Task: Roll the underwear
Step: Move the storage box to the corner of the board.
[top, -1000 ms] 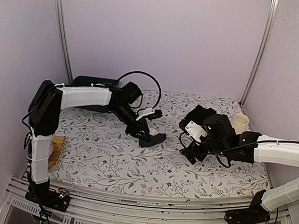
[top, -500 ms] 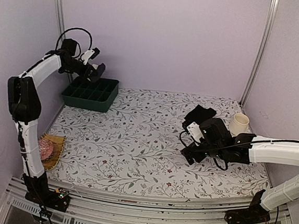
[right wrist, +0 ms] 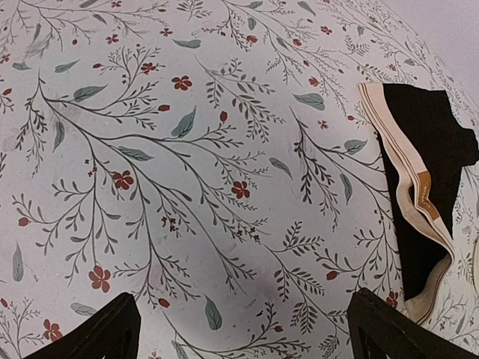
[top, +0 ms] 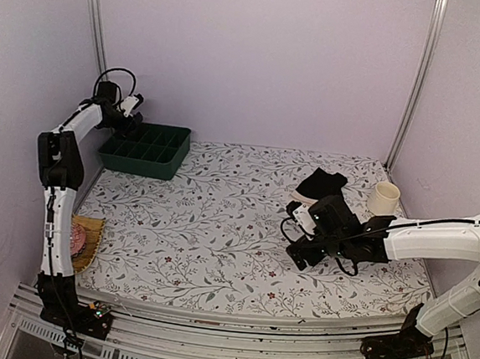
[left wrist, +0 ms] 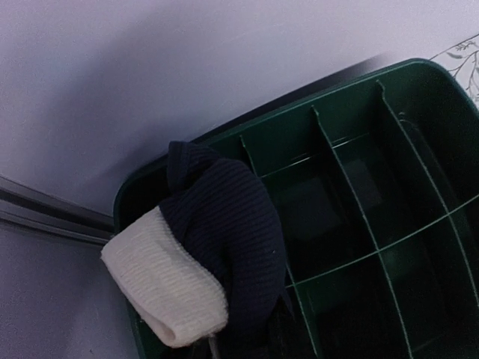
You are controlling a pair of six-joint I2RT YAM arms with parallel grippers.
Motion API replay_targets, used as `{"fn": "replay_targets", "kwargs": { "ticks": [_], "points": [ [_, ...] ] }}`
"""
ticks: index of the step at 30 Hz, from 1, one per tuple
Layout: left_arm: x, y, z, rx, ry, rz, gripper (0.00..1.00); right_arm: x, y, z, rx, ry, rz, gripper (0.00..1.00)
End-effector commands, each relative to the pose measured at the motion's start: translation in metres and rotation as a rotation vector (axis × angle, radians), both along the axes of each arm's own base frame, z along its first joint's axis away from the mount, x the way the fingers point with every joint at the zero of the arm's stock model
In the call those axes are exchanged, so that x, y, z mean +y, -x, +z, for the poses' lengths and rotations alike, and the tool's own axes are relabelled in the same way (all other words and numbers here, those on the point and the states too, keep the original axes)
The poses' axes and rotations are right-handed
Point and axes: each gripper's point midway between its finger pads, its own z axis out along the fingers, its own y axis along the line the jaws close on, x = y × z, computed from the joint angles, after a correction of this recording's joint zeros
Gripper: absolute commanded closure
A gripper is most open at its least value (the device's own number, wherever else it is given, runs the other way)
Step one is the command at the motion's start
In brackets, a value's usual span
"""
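Note:
In the left wrist view a rolled underwear (left wrist: 224,239), dark navy with a cream ribbed band (left wrist: 161,280), hangs just over the back-left corner of the dark green compartment tray (left wrist: 318,112). My left gripper (top: 131,113) is shut on it; the roll hides most of the fingers. Another underwear (top: 322,185), black with cream edging, lies flat on the floral cloth at the right and also shows in the right wrist view (right wrist: 423,161). My right gripper (top: 293,233) hovers open just in front of it, fingers (right wrist: 112,333) spread wide over bare cloth with nothing between them.
The green tray (top: 152,170) stands at the table's back left against the wall. A cream cup (top: 385,197) is at the right edge near the underwear. A pink knitted ball (top: 75,236) sits in a small basket at the left edge.
My left arm has swung from the middle of the table to the back left, carrying the rolled underwear over the tray. My right gripper has lowered slightly and stays open.

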Motion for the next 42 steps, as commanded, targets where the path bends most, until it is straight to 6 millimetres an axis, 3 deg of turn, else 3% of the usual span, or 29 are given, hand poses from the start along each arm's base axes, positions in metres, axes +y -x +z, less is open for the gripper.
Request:
{"fn": "replay_targets", "kwargs": {
  "ticks": [1,5,11,16,20,31,37,39,42],
  "points": [
    [0.030,-0.023,0.004,-0.101,-0.160,0.078,1.00,0.007,0.001,-0.012,0.022,0.008,0.005,0.01],
    [0.037,-0.019,-0.009,-0.060,-0.144,0.092,1.00,0.009,0.001,-0.019,0.034,0.028,0.009,0.01],
    [0.015,0.019,-0.044,0.107,-0.033,0.037,1.00,0.009,0.000,-0.021,0.033,0.042,0.012,0.01],
    [0.016,0.034,-0.055,0.164,-0.012,0.057,1.00,0.011,0.003,-0.020,0.035,0.037,0.020,0.01],
    [0.011,0.049,-0.053,0.213,0.031,0.057,1.00,0.010,0.004,-0.021,0.035,0.040,0.023,0.01],
    [-0.022,0.136,-0.069,0.390,0.170,0.001,1.00,0.013,0.007,-0.018,0.034,0.034,0.044,0.01],
    [-0.040,0.181,-0.056,0.413,0.238,-0.025,1.00,0.018,0.010,-0.016,0.032,0.026,0.057,0.01],
    [-0.036,0.182,-0.036,0.354,0.226,0.001,1.00,0.019,0.010,-0.016,0.033,0.028,0.060,0.01],
    [-0.021,0.166,-0.006,0.225,0.188,0.065,1.00,0.021,0.010,-0.017,0.035,0.032,0.065,0.01]
  ]
}}
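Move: The left hand, already pinching the rolled underwear, is over the back-left part of the green storage box. The box's middle lies roughly 9 cm back, 7 cm to the right and 11 cm below. The wicker basket stands about 35 cm back and 3 cm to the left of that hand, on the table. For the right hand the box is some 30 cm ahead, 56 cm to its left and slightly lower. Forward and left by 1 to 3 cm, then down about 6 cm, the left hand dips at the back-left of the storage box and draws back some 18 cm, dragging the box's left side with it. The wrist tips about 25 degrees further down, the fingers keeping their pinch on the rolled underwear. The open right hand sinks 2 to 3 cm over bare table. ##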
